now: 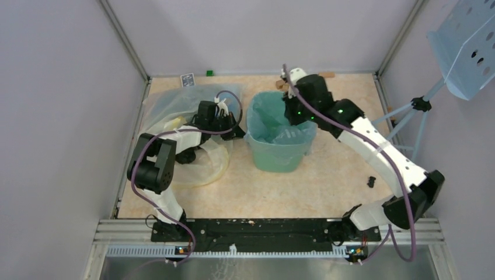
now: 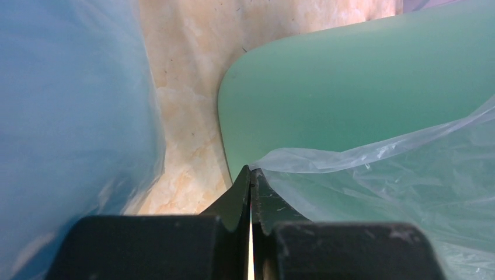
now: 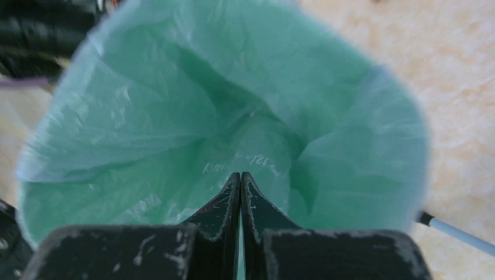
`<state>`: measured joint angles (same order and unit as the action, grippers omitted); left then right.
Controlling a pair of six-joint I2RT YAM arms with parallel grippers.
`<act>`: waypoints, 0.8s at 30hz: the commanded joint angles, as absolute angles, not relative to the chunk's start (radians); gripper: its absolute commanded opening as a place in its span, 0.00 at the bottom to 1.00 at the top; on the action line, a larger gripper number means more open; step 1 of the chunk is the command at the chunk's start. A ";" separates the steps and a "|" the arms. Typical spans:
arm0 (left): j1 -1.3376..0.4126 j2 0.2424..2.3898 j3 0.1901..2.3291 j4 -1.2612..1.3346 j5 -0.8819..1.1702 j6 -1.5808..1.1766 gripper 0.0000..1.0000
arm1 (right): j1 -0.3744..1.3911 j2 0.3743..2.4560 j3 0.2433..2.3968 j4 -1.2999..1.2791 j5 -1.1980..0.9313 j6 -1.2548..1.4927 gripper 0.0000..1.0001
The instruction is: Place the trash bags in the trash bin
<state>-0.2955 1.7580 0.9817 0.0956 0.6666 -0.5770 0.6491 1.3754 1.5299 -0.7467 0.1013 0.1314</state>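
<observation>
The mint-green trash bin (image 1: 279, 153) stands mid-table. A light-blue trash bag (image 1: 274, 119) lines it and drapes over its rim. My left gripper (image 1: 238, 132) is at the bin's left rim. In the left wrist view its jaws (image 2: 251, 171) are shut, and the taut edge of the bag film (image 2: 403, 175) runs right into the tips, against the bin wall (image 2: 350, 81). My right gripper (image 1: 290, 114) hangs over the bin's far right side. In the right wrist view it (image 3: 241, 175) is shut above the bag lining (image 3: 175, 116), and no film shows between its fingers.
A bigger clear bag (image 1: 175, 100) with a yellow tint lies left of the bin, under the left arm, and a blue bag fills the left (image 2: 70, 105) of the left wrist view. A small card (image 1: 187, 80) and green block (image 1: 209, 73) sit by the back wall. A small black piece (image 1: 372, 181) lies right.
</observation>
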 commanded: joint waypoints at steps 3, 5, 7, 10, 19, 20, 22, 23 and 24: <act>-0.299 1.774 1.020 0.112 0.686 -0.566 0.00 | 0.696 1.444 1.430 -0.779 0.090 0.059 0.00; -0.302 1.781 1.022 0.112 0.689 -0.566 0.00 | 0.696 1.465 1.408 -0.780 0.088 0.045 0.00; -0.305 1.787 1.027 0.112 0.691 -0.566 0.00 | 0.696 1.494 1.398 -0.794 0.098 0.032 0.00; -0.313 1.798 1.036 0.110 0.693 -0.565 0.00 | 0.696 1.532 1.390 -0.806 0.103 0.020 0.00; -0.325 1.812 1.059 0.077 0.697 -0.548 0.00 | 0.696 1.629 1.381 -0.798 0.055 0.011 0.00; -0.325 1.809 1.061 0.070 0.695 -0.542 0.00 | 0.698 1.639 1.383 -0.800 0.052 0.014 0.00; -0.325 1.808 1.063 0.058 0.691 -0.533 0.00 | 0.701 1.652 1.372 -0.795 0.044 0.017 0.00; -0.325 1.808 1.063 0.056 0.690 -0.532 0.00 | 0.703 1.655 1.362 -0.787 0.044 0.017 0.00; -0.326 1.808 1.063 0.055 0.690 -0.532 0.00 | 0.704 1.659 1.348 -0.776 0.043 0.019 0.00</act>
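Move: The loose middle of the trash bag lining the bin lies about 4 cm ahead of the right hand, 3 cm to its left and some 23 cm below. The bin itself is centred on about the same spot. A brown lump stands behind the bin, roughly 26 cm ahead of the right hand and 1 cm to its left. From the left hand, already shut on the bag's edge outside the bin's left wall, that middle is about 5 cm ahead and 15 cm to the right, slightly lower. The left fingers keep their pinch on the bag's edge beside the bin, easing about 1 cm right, towards the bin. Meanwhile the right hand, fingers shut, plunges some 17 cm down through the bag's mouth, quickly at first and then more steadily, drifting slightly back while the wrist tips the fingers about 25 degrees steeper. It closes on the loose plastic inside; contact there can't be made out. ##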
